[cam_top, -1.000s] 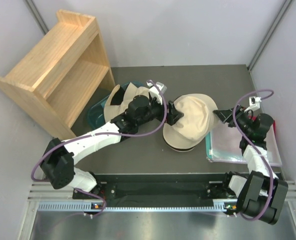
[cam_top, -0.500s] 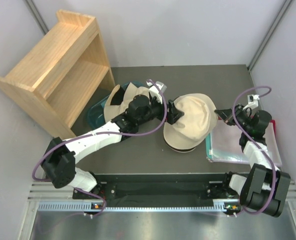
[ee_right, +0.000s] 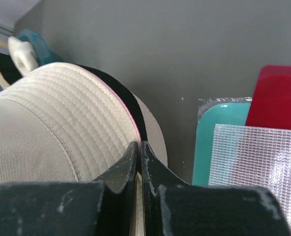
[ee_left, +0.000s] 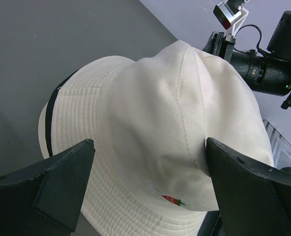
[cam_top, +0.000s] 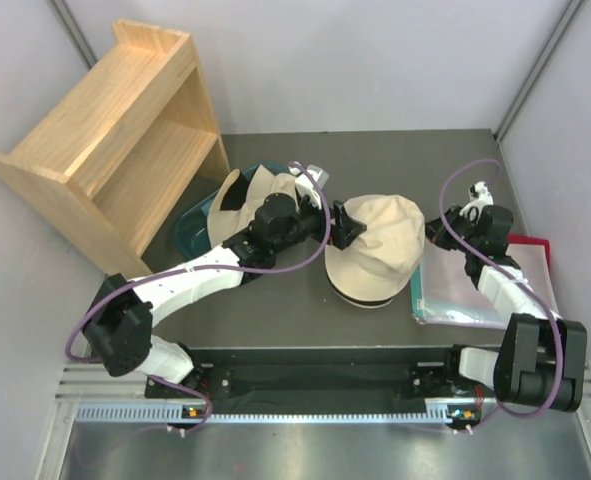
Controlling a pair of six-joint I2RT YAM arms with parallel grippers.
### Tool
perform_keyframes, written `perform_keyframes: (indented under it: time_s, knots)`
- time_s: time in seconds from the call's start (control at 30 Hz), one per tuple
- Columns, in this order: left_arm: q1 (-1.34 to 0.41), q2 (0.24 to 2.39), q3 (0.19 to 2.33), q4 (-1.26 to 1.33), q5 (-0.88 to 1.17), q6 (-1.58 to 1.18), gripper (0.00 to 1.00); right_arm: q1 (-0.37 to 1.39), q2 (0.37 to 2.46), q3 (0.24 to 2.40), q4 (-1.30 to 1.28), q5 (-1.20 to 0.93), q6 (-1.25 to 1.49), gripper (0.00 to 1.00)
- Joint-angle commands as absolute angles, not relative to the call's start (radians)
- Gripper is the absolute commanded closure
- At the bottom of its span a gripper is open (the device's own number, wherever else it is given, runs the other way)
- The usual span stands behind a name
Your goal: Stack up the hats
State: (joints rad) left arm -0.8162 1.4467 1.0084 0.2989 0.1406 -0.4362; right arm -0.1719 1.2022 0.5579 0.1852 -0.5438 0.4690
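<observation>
A cream hat [cam_top: 380, 250] with a black-lined brim lies on top of another hat in the middle of the table. My left gripper [cam_top: 347, 225] is open, its fingers straddling the near side of the crown [ee_left: 150, 113] with gaps on both sides. My right gripper [cam_top: 435, 230] is shut at the hat's right edge. In the right wrist view its jaws [ee_right: 139, 145] are closed on the stitched brim [ee_right: 76, 108], with a thin cream strip between them. More hats [cam_top: 260, 190] sit heaped in the teal tub [cam_top: 190, 232] at the left.
A wooden shelf unit [cam_top: 115, 130] stands at the back left. A mesh pouch over teal and red sheets [cam_top: 485, 290] lies at the right, just beside the hat and under the right arm. The table's back edge runs behind the hats.
My right gripper has closed and moved lower, now pinching the hat's right brim, which is drawn in a little. The left gripper stays open at the crown.
</observation>
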Motion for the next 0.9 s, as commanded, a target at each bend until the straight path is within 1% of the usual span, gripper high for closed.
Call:
perform_keyframes:
  time_s: [0.0, 0.13, 0.17, 0.2, 0.23, 0.3, 0.33, 0.4, 0.43, 0.5, 0.53, 0.63, 0.7, 0.87]
  knots:
    - [-0.810, 1.437, 0.983, 0.353, 0.130, -0.446, 0.01, -0.158, 1.195, 0.584, 0.132, -0.400, 0.396, 1.00]
    - [-0.808, 1.428, 1.002, 0.341, 0.132, -0.437, 0.01, -0.156, 1.158, 0.594, 0.120, -0.440, 0.408, 1.00]
    - [-0.808, 1.424, 1.011, 0.327, 0.129, -0.424, 0.01, -0.156, 1.149, 0.600, 0.111, -0.449, 0.410, 0.98]
    - [-0.810, 1.419, 1.032, 0.313, 0.121, -0.416, 0.01, -0.156, 1.128, 0.610, 0.082, -0.462, 0.411, 0.92]
    - [-0.808, 1.414, 1.041, 0.275, 0.095, -0.405, 0.01, -0.158, 1.115, 0.633, 0.059, -0.462, 0.411, 0.70]
    - [-0.802, 1.381, 1.058, 0.233, 0.052, -0.371, 0.01, -0.161, 1.074, 0.656, 0.003, -0.437, 0.411, 0.45]
    - [-0.795, 1.365, 1.061, 0.192, -0.001, -0.364, 0.01, -0.172, 1.059, 0.681, -0.044, -0.419, 0.410, 0.26]
    - [-0.773, 1.313, 1.057, 0.151, -0.061, -0.344, 0.01, -0.198, 1.022, 0.698, -0.089, -0.393, 0.413, 0.17]
    - [-0.734, 1.298, 1.054, 0.129, -0.066, -0.341, 0.01, -0.240, 1.013, 0.718, -0.131, -0.388, 0.413, 0.14]
    - [-0.677, 1.256, 1.043, 0.054, -0.061, -0.347, 0.01, -0.297, 0.985, 0.735, -0.181, -0.379, 0.410, 0.11]
    - [-0.617, 1.243, 1.037, 0.031, -0.064, -0.350, 0.01, -0.351, 0.974, 0.747, -0.213, -0.374, 0.408, 0.10]
    - [-0.517, 1.213, 1.000, -0.057, -0.153, -0.319, 0.01, -0.411, 0.924, 0.755, -0.235, -0.374, 0.411, 0.08]
    - [-0.462, 1.213, 0.974, -0.090, -0.207, -0.307, 0.01, -0.416, 0.888, 0.758, -0.238, -0.402, 0.425, 0.08]
    - [-0.370, 1.255, 0.922, -0.052, -0.184, -0.299, 0.01, -0.416, 0.824, 0.750, -0.224, -0.452, 0.448, 0.08]
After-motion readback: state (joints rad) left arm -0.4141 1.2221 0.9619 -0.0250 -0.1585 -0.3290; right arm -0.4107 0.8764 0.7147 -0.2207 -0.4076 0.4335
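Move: The left hand is empty and wide open beside the crown of the top beige hat on the stack, which lies about 8 cm to its right, 2 cm ahead and some 7 cm lower. The next hat, in the bin, is roughly 19 cm to its left, 12 cm ahead and 17 cm below. The right hand is shut on the stacked hat's brim, with that hat's middle about 13 cm left, 6 cm back and 4 cm up; the mesh pouch is some 13 cm right, 5 cm back and 10 cm below. After barely easing back, the right fingers open wide and let go of the top hat's brim, and the hand draws off to the right and up, each roughly 9 cm, and a little back, turning clockwise some 20 degrees. The left hand, still wide open, waits by the crown and then swings quickly left about 22 cm and forward some 9 cm towards the hat in the bin, rising slightly and dipping again on the way while it turns counter-clockwise by nearly 40 degrees. ##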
